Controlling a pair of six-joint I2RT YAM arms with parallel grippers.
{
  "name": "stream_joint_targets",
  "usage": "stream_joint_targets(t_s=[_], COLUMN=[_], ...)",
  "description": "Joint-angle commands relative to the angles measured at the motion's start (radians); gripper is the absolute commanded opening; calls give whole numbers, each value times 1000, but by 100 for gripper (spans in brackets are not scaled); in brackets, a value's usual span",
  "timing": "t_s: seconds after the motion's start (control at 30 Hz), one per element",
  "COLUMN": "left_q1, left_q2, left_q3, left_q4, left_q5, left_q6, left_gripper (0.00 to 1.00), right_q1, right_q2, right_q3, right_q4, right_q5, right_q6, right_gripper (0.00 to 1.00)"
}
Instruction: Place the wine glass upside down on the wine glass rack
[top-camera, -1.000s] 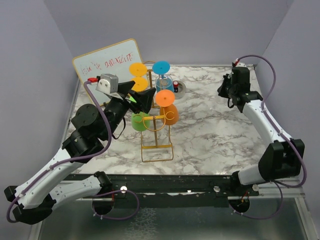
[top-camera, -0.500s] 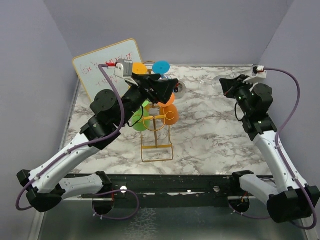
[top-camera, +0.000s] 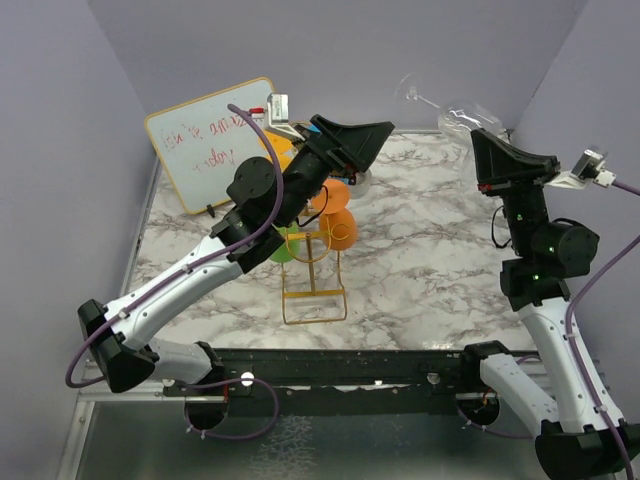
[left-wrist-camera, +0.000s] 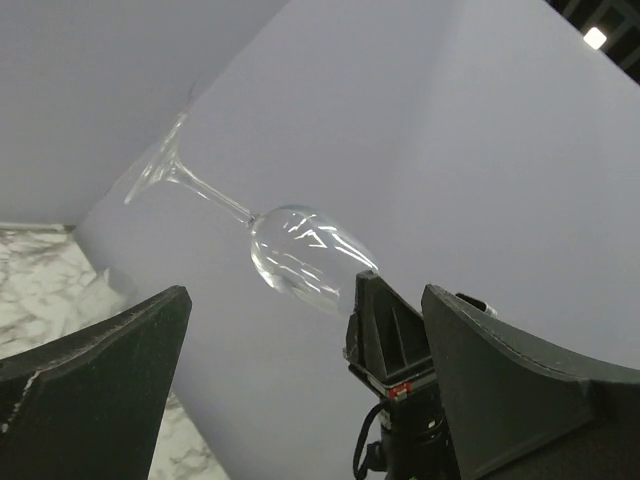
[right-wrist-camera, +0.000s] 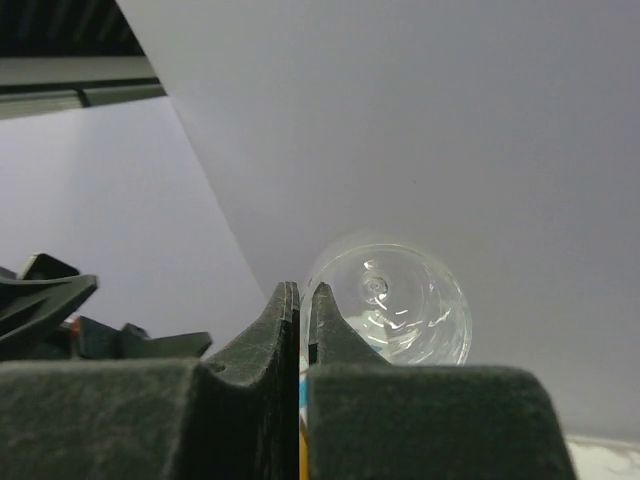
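Observation:
A clear wine glass is held high in the air at the back right, tilted with its foot pointing up and to the left. My right gripper is shut on the rim of its bowl. In the right wrist view, the jaws pinch the rim and the bowl shows just beyond. The gold wire rack stands mid-table with several coloured glasses hanging on it. My left gripper is open and empty, raised above the rack, pointing right. The left wrist view shows the glass ahead, apart from the left gripper.
A whiteboard with red writing leans at the back left. Orange and green glasses hang on the rack below my left arm. Purple walls enclose the marble table on three sides.
My right arm rose from the table's back right and lifted the wine glass high. My left arm also rose and swung right, above the rack.

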Motion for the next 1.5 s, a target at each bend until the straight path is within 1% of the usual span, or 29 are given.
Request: stream_joint_targets(t_s=[0.0,0.13,0.23,0.4,0.5,0.6,0.8,0.9,1.07,1.3,1.47], left_q1=[-5,-7,-8,-20,-20,-21,-23,-28,-37,-45,-51], left_q2=[50,79,109,161,192,221,257,273,288,293,304], left_q3=[82,85,86,108,139,179,198,218,225,224,228], left_q4=[88,99,103,105,117,134,165,179,193,208,212], left_q5=[-28,-62,-92,-119,-134,-107,-97,-84,-63,-46,13], left_q6=[-126,-219,-315,-398,-410,-384,-422,-422,-445,-440,-469], left_gripper=[99,99,99,92,85,79,57,49,41,24,22], right_q1=[0,1,0,1,1,1,1,1,1,1,1], right_q2=[-12,-14,-12,-11,-7,-11,-20,-17,-3,20,27], right_q3=[-15,-27,-37,-54,-59,-74,-89,-96,-110,-120,-126], right_q4=[243,336,369,425,452,465,472,472,497,534,545], right_q5=[-57,-108,-116,-140,-167,-181,-205,-217,-223,-231,-230], right_q6=[118,158,183,216,242,261,282,285,297,315,320], right_gripper=[1,1,1,1,1,1,1,1,1,1,1])
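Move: The clear wine glass, held by its bowl rim in the right fingers, has its stem about 9 cm ahead of the open left hand, 9 cm to its right and slightly higher; its bowl is some 5 cm ahead and 14 cm right. The rack's middle is roughly 12 cm left, 2 cm ahead and 35 cm below. From the right hand, the left fingers lie about 17 cm left and 1 cm back, the stem 8 cm ahead and 8 cm left. Rightward by some 6 cm and about 3 cm forward, ending slightly higher, the left hand reaches for the clear glass's stem, rolling its left side down about 20 degrees and closing its wide-open fingers around the stem behind the foot. The right hand, still pinching the rim, draws back about 6 cm and a little left and up, turning counter-clockwise some 20 degrees and tipping its fingers upward, then eases to a stop. ##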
